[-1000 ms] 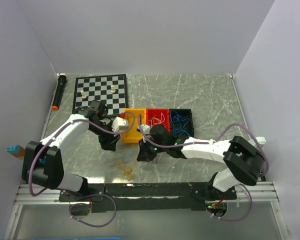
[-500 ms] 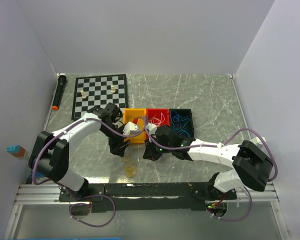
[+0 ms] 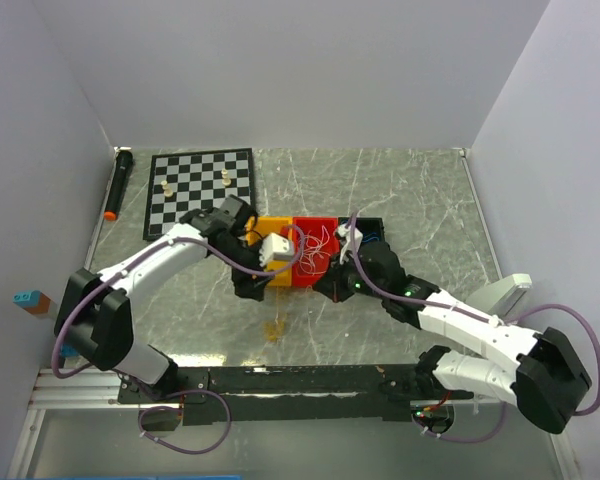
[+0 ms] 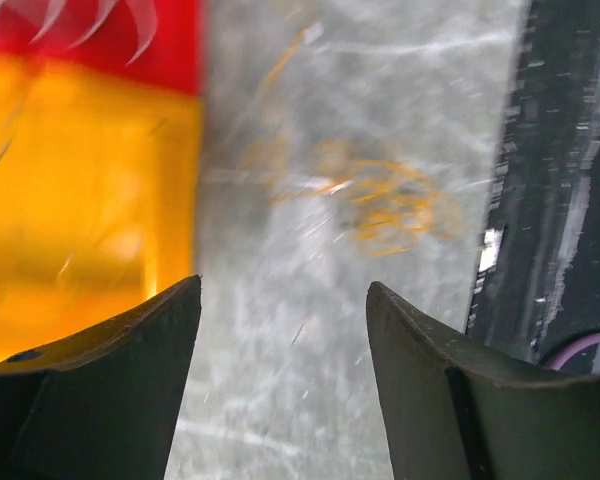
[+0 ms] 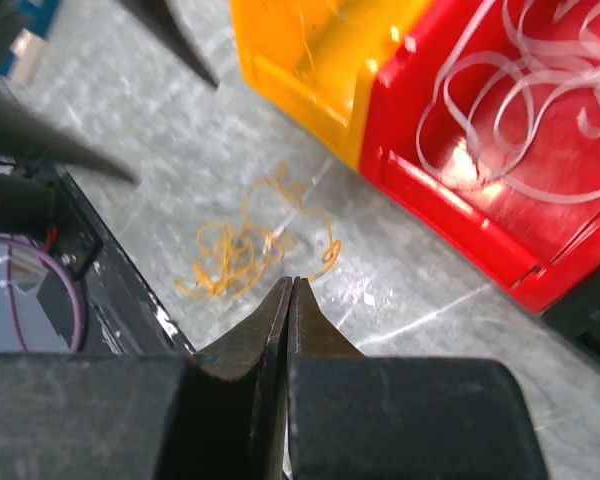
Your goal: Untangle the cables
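Note:
A yellow-tan cable (image 3: 275,328) lies in a loose curly heap on the marble table, seen too in the right wrist view (image 5: 238,256) and, blurred, in the left wrist view (image 4: 385,200). White cables (image 5: 540,90) fill the red bin (image 3: 302,272). The blue cable (image 3: 372,232) shows in the black bin behind my right arm. My left gripper (image 4: 280,300) hangs open over bare table beside the yellow bin (image 4: 70,210), nothing between its fingers. My right gripper (image 5: 292,285) is shut, its tip well above the table, to the right of the yellow-tan cable, with nothing seen between the jaws.
A chessboard (image 3: 200,180) with a few pieces lies at the back left. A black marker (image 3: 117,185) with an orange tip lies along the left wall. The yellow bin (image 3: 270,228) touches the red bin's left side. A black rail (image 3: 310,380) runs along the near edge.
Both arms have swung to the right: the left gripper now sits at the yellow bin's front, the right one before the red bin. The yellow-tan cable has shifted slightly right.

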### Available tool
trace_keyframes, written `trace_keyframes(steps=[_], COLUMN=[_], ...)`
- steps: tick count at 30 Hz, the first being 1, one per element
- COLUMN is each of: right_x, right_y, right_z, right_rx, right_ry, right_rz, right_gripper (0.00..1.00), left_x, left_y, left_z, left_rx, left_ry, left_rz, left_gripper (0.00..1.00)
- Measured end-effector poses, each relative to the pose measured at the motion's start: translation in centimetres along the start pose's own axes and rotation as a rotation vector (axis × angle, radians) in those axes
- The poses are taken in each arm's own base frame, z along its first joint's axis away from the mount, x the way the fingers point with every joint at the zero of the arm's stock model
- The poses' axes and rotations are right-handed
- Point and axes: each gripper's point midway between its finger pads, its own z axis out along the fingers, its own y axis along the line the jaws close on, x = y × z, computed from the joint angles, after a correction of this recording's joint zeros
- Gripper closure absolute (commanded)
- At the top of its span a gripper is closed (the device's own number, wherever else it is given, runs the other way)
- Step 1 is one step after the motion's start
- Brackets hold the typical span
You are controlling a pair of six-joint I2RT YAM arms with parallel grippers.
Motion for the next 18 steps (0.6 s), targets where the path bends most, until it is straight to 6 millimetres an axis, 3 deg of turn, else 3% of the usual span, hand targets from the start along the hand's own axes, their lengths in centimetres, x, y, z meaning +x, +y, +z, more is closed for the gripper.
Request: trace_keyframes(steps=[4,7,13,18], right_x=[1.8,2.8,1.6,1.8], right_y=[-1.1,-2.2,-2.7,-3.0], right_z=[0.4,-0.2,-1.7,-1.9], right_rx=[0.034,0.089,0.136,0.158], right_ry=[0.046,0.049,-0.018,-0.014], right_rz=[0.029,0.042,0.033,0.035], right_gripper=[1.0,1.0,1.0,1.0], left_x=[-1.1,-0.4,1.5,2.1], left_y=[-3.0,-4.6,-4.5,-3.9], left_z=[1.9,3.0,5.7,7.1], left_rx=[0.068,0.112,0.133,0.128], left_ry=[0.028,0.064,0.151,0.184], left_rz=[0.081,0.095,0.09,0.102], left_gripper=[0.27,0.26,0.26,0.31])
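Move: The orange cable tangle lies about 7 cm back and 6 cm to the right of the left gripper, some 11 cm below. The yellow box's middle is about 11 cm ahead and 5 cm right of that gripper; the red box is equally far ahead and 15 cm right. From the right gripper, shut on the cable's tail, the tangle is about 6 cm back, 10 cm left and 13 cm below. Bring the left gripper back about 5 cm and some 3 cm right, clear of the yellow box, then sink it about 6 cm towards the orange tangle, fingers kept open, turning clockwise some 10 degrees and tipping them steeper. Keep the right gripper shut on the tail; ease it about 3 cm right, away from the tangle, and slightly down. ##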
